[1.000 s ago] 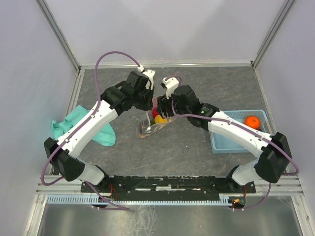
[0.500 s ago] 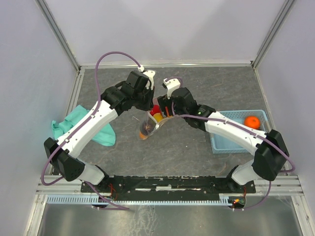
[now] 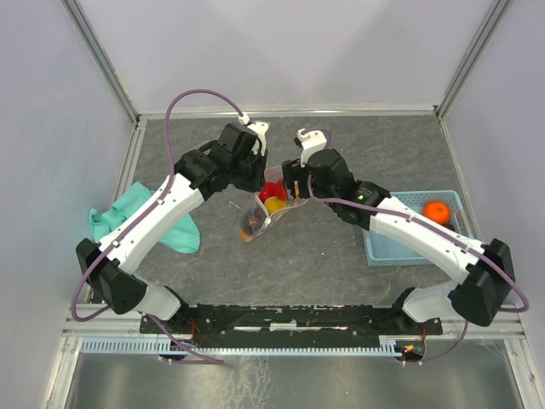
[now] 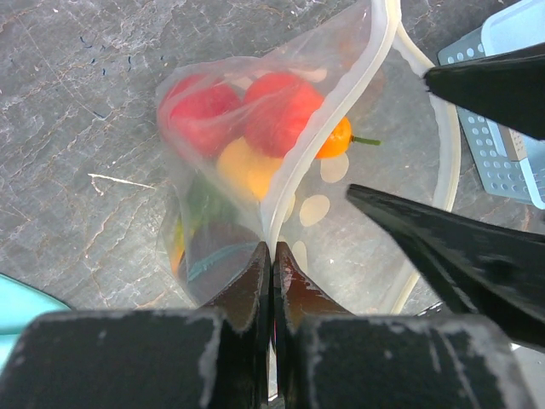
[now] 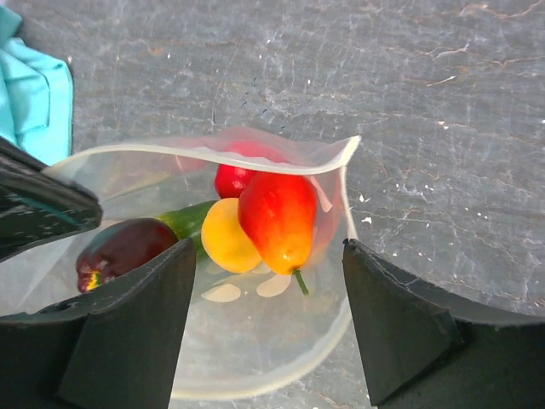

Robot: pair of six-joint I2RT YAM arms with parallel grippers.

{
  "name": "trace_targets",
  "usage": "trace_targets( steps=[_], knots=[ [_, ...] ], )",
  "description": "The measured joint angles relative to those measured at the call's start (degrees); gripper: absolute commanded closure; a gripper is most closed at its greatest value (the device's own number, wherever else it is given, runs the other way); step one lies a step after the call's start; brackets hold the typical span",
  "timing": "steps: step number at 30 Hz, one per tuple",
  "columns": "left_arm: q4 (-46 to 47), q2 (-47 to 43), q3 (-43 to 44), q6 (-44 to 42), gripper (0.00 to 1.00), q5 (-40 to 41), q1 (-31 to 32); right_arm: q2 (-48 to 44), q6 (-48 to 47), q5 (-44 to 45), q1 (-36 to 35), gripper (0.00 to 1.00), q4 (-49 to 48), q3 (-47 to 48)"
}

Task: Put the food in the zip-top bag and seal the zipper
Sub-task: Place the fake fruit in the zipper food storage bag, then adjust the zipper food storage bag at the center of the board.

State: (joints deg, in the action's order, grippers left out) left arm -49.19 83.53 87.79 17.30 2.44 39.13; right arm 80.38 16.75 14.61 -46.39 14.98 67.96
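The clear dotted zip-top bag (image 3: 258, 215) stands open at the middle of the table. Inside it lies the food: a red-orange pear-shaped piece (image 5: 277, 217), a yellow one (image 5: 223, 234), a red one (image 5: 232, 179), a green one (image 5: 183, 220) and a dark purple one (image 5: 123, 247). My left gripper (image 4: 272, 256) is shut on the bag's whitish zipper rim (image 4: 319, 145) and holds the mouth up. My right gripper (image 5: 268, 315) is open and empty just above the bag's mouth; its dark fingers (image 4: 460, 256) show in the left wrist view.
A blue plastic basket (image 3: 387, 243) with one orange fruit (image 3: 436, 210) stands at the right. A teal cloth (image 3: 145, 217) lies at the left, also seen in the right wrist view (image 5: 34, 94). Grey walls surround the table.
My right gripper has moved slightly to the right, still at the bag's mouth. The red and yellow food now shows more plainly in the bag. The left arm has not moved.
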Motion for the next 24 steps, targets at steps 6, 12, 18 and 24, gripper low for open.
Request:
trace_targets(
  steps=[6,12,18,24],
  knots=[
    [0.0,0.0,0.0,0.0,0.97,0.0,0.0,-4.8,4.1,3.2,0.0,0.3,5.0,2.3],
    [0.0,0.0,0.0,0.0,0.97,0.0,0.0,-5.0,11.9,7.1,0.7,0.39,12.0,3.6],
    [0.0,0.0,0.0,0.0,0.97,0.0,0.0,-3.7,18.4,6.9,1.7,0.57,15.2,3.4],
    [0.0,0.0,0.0,0.0,0.97,0.0,0.0,-0.6,22.4,5.3,1.8,0.76,17.1,3.4]
  ],
)
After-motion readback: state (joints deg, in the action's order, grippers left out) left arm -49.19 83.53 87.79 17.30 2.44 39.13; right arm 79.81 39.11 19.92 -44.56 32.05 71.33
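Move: The right side of the bag's open zipper rim lies about 4 cm to the right of my right hand, 1 cm back and some 3 cm below it. Inside the bag, the red pepper with the green stem is about 9 cm below this hand, 1 cm ahead and 2 cm left, and the yellow fruit some 5 cm left, 2 cm back and 10 cm down. From my left hand that right rim is roughly 10 cm right, 2 cm back and 2 cm lower. I lift my empty right hand nearly 4 cm out of the bag's mouth while swinging it about 4 cm right, then sink it some 5 cm onto the right side of the rim. It turns nearly 20 degrees clockwise and tips down as the fingers close by over half around the rim, not yet pinching. My left hand stays still, keeping its pinch on the opposite rim. ##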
